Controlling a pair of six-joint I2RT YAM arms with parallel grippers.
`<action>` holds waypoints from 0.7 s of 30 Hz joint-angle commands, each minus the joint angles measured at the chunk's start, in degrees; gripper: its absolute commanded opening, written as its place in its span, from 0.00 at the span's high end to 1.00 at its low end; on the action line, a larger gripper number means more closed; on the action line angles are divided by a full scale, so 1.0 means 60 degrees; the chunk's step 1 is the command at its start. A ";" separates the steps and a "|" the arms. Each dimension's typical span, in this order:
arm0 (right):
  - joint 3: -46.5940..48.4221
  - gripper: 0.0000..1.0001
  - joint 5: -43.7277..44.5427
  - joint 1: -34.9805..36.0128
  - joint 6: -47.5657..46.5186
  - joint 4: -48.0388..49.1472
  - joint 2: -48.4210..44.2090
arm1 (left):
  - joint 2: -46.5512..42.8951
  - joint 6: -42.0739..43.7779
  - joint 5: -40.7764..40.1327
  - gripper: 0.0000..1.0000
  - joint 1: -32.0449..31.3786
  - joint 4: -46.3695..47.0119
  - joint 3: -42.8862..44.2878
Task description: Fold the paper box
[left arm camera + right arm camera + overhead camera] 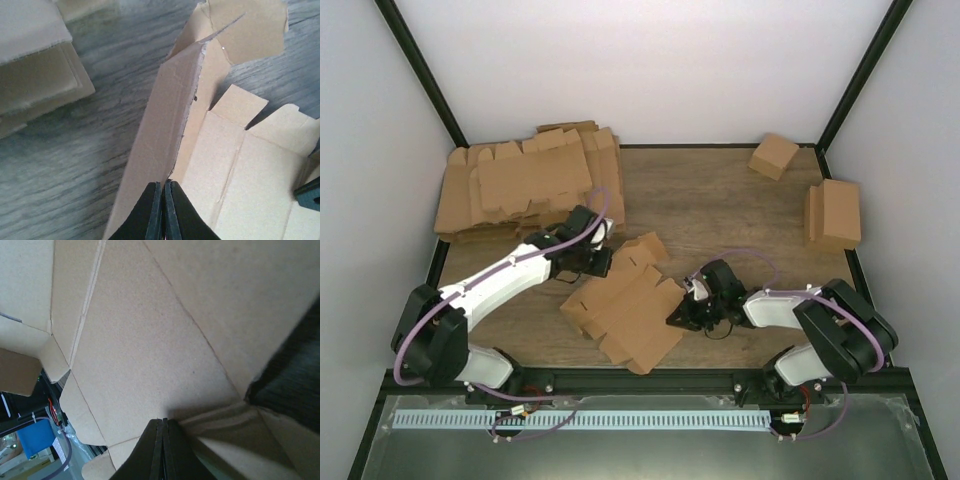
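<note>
The paper box (625,312) lies partly folded as a brown die-cut sheet in the middle of the table, between the two arms. My left gripper (606,264) is at its far-left edge. In the left wrist view that gripper (163,183) is shut on the edge of a raised side flap (170,115), while the rest of the paper box (240,170) lies flat to the right. My right gripper (678,314) is at the sheet's right edge. In the right wrist view it (163,420) is shut, its tips against a panel of the paper box (140,340) beside a creased fold.
A pile of flat brown blanks (530,185) lies at the back left, close behind the left gripper, and shows in the left wrist view as the pile (35,75). A small cube-like box (773,155) and a taller folded box (835,213) stand at the back right.
</note>
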 commanded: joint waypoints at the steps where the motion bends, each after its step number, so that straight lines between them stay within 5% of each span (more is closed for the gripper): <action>1: 0.0110 0.99 0.0846 0.0054 0.0186 -0.0263 -0.0108 | -0.0228 0.0184 -0.2827 0.96 -0.1393 -0.1295 0.1034; 10: 0.0367 0.99 0.1107 -0.0154 0.0316 -0.0161 -0.0970 | 0.0228 0.0750 -0.6255 0.96 -0.3805 -0.2128 0.2322; 21: 0.0381 0.99 -0.0169 -0.2073 -0.0126 0.0205 -0.1240 | 0.0568 0.1181 -0.7858 0.96 -0.4853 -0.2116 0.2542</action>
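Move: The left hand holds the edge of the paper box's raised side panel; the flat sheet's middle lies some 9 cm below it, about 9 cm back and 5 cm right. Its far end flap is about 3 cm ahead and 8 cm right; the cardboard stack sits around 15 cm ahead and 13 cm left. From the right hand, down at the sheet's right part, the sheet's middle is about 8 cm left and 2 cm ahead, nearly level. Still pinching the side panel, left hand lifts about 7 cm, rightward; right hand comes forward off the sheet. ##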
